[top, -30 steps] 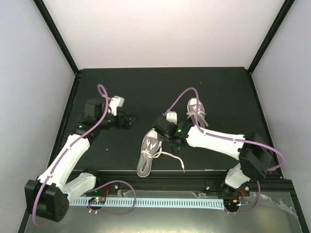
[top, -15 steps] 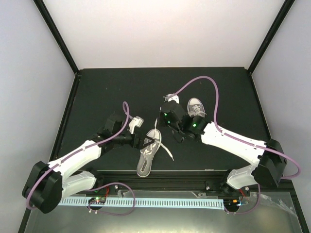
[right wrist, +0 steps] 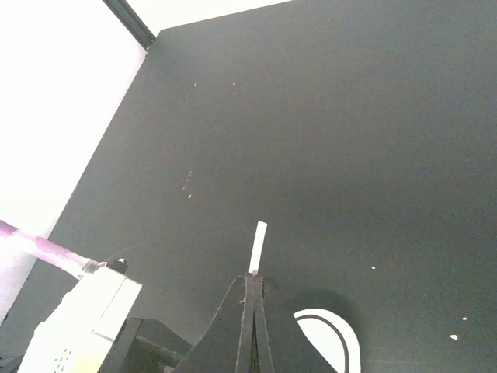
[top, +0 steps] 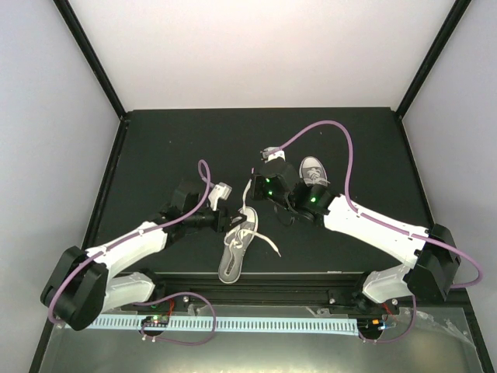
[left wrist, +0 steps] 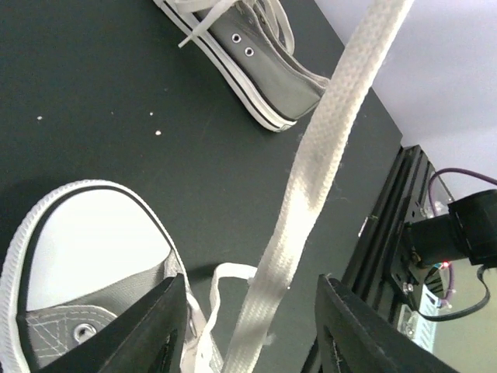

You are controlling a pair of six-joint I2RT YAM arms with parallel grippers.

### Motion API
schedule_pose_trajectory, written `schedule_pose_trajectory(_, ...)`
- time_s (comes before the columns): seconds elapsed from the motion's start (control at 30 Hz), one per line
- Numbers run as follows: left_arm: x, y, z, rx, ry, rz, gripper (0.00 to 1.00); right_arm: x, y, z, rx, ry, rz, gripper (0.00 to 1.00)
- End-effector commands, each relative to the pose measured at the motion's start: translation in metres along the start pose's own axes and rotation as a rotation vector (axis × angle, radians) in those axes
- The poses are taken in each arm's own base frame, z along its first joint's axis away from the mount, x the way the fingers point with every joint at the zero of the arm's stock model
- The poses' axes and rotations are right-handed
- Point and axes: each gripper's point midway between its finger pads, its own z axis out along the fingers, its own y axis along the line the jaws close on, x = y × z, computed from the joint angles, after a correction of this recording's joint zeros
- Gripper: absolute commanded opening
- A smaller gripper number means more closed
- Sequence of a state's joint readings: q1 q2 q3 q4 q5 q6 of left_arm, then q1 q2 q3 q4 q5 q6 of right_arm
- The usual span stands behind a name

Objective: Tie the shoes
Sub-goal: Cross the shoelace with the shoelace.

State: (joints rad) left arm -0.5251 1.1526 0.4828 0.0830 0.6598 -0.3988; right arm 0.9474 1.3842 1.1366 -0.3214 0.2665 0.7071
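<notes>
Two grey shoes with white toe caps lie on the black table: the near shoe (top: 235, 250) (left wrist: 85, 249) and the far shoe (top: 313, 172) (left wrist: 260, 58). My right gripper (top: 253, 189) (right wrist: 253, 281) is shut on the tip of the near shoe's white lace (left wrist: 311, 179), which pokes out past the fingers as a short white end (right wrist: 258, 245). The lace runs taut from the shoe up to it. My left gripper (top: 235, 224) (left wrist: 250, 311) hangs over the near shoe's eyelets. Its jaws stand apart on either side of the taut lace without touching it.
The near shoe's other lace (top: 269, 243) trails loose on the table to its right. A black rail (top: 295, 280) runs along the table's near edge. A black frame post (top: 89, 58) and white walls close the left and back sides.
My left arm swung right from the table's left to the near shoe, and its jaws have narrowed around the lace. My right gripper drew the lace up and back.
</notes>
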Motion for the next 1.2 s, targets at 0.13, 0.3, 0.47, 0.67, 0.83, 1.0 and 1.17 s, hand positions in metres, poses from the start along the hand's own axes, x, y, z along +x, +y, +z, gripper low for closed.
schedule_pose_trajectory(0.13, -0.009, -0.001, 0.005, 0.006, -0.021, 0.027, 0.38, -0.023, 0.01, -0.01, -0.037, -0.058, 0.02, 0.02)
schedule_pose_trajectory(0.3, -0.002, 0.002, 0.006, 0.004, -0.007, 0.024, 0.31, -0.024, 0.01, -0.01, -0.037, -0.06, 0.027, 0.02)
schedule_pose_trajectory(0.47, 0.0, 0.003, 0.008, 0.008, 0.003, 0.027, 0.24, -0.023, 0.01, -0.006, -0.038, -0.05, 0.034, 0.02)
schedule_pose_trajectory(0.67, 0.012, 0.01, 0.012, -0.002, 0.044, 0.004, 0.22, -0.025, 0.011, -0.003, -0.039, -0.05, 0.043, 0.02)
schedule_pose_trajectory(0.83, 0.009, 0.007, 0.008, 0.0, 0.025, 0.006, 0.1, -0.025, 0.01, 0.0, -0.034, -0.043, 0.044, 0.02)
schedule_pose_trajectory(1.0, -0.002, -0.001, -0.001, -0.003, -0.026, 0.001, 0.02, -0.013, 0.002, 0.015, 0.003, -0.01, 0.034, 0.02)
schedule_pose_trajectory(1.17, -0.004, -0.001, -0.01, -0.039, -0.048, -0.043, 0.01, 0.02, -0.011, 0.043, 0.029, 0.125, 0.023, 0.11)
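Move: The held lace rises taut between the left hand's half-open fingers, its nearest stretch about 1 cm ahead and 1 cm right. The near shoe's middle lies roughly 8 cm back, 1 cm right and 9 cm below that hand. The other lace trails some 7 cm back, 10 cm right and 10 cm below it. From the right hand, already pinching the lace's end, that stretch lies about 10 cm back, 4 cm left and 11 cm down. Left fingers shut on the lace, dipping about 2.5 cm and rising back, while the right finally sinks 3 cm, still gripping. ##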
